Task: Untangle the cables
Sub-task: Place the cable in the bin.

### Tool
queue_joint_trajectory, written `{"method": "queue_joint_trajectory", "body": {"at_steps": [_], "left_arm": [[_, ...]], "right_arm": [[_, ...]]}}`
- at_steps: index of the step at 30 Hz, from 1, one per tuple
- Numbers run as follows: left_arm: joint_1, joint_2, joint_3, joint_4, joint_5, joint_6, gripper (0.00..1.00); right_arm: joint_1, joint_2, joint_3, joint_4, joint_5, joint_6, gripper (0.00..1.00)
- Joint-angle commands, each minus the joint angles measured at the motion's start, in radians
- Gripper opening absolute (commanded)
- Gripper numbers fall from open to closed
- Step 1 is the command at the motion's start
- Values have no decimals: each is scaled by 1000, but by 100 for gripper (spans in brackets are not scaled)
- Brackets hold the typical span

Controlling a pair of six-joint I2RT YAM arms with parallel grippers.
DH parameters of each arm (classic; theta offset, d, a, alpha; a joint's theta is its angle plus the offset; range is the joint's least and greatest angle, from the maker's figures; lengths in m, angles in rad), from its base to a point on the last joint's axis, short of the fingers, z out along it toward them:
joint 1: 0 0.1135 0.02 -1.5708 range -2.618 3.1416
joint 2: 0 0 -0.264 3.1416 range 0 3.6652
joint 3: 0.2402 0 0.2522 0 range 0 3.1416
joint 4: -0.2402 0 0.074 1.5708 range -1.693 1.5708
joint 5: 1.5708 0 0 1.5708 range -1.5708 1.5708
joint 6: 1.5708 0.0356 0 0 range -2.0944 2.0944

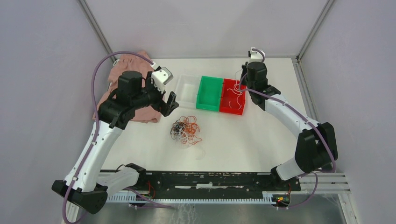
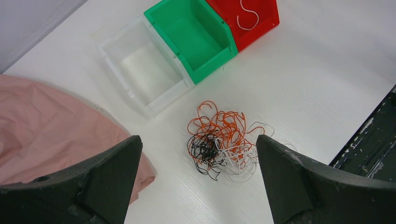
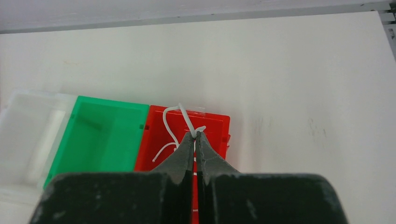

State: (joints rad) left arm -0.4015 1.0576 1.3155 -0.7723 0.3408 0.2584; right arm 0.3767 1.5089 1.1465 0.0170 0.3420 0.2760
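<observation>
A tangle of orange, black and white cables (image 1: 186, 129) lies on the white table in front of the bins, seen from the left wrist as a clump (image 2: 219, 144). My left gripper (image 1: 169, 103) hovers above and left of it, open, with the clump showing between its fingers (image 2: 198, 138) and nothing held. My right gripper (image 1: 240, 85) is over the red bin (image 1: 227, 110), shut (image 3: 196, 134) on a thin white cable (image 3: 184, 114) that curls up from its tips. More white cables (image 1: 235, 97) lie inside the red bin; one of them (image 2: 247, 18) shows in the left wrist view.
Three bins stand in a row: clear (image 1: 187, 103), green (image 1: 208, 107) and red. A pink cloth (image 1: 122, 65) lies at the left under my left arm. A black rail (image 1: 210, 179) runs along the near edge. Grey walls enclose the table.
</observation>
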Motion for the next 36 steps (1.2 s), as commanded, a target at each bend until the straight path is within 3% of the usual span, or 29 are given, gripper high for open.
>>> {"method": "queue_joint_trajectory", "body": {"at_steps": [1,16,19,27,31,36], "left_arm": [[-3,1,40,15,1,-30,99],[-2,15,42,-27,-21,-13,99],[-3,21,42,-28,-20,-10,99],[-1,30,42,-27,-16,-1,99],[-1,28,39,-23,-12,2,99],[-2,21,42,-22,-13,3,99]], "right_arm": [[-3,-8,-20,21,71,-29,0],[45,270,109,-83,30,-6,3],[44,275,125,-83,-2,-4,24],[43,188,151,-139,-33,-29,70],[36,170,168,-136,-51,-33,72],[13,261,274,-174,-40,-29,71]]}}
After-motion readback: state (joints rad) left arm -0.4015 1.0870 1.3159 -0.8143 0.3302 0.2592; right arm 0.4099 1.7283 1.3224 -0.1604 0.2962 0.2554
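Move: Below the right hand, which still pinches the white cable with its free part hanging into the red bin, lies that bin: its middle about 5 cm back, 4 cm to the left and some 19 cm down. The green bin stands next to it, about 4 cm back and 16 cm left of the hand; the clear bin is around 27 cm left and 3 cm back. For the idle left hand the red bin is about 14 cm ahead, 26 cm to the right and 28 cm below. Lowering the held white cable some 13 cm towards the far part of the red bin, the right hand drifts a little left and tips its fingers about 20 degrees further down. Near the lowest point the fingers open wide and let go of the cable; then the hand climbs back about 7 cm, fingers open and partly levelling again. ##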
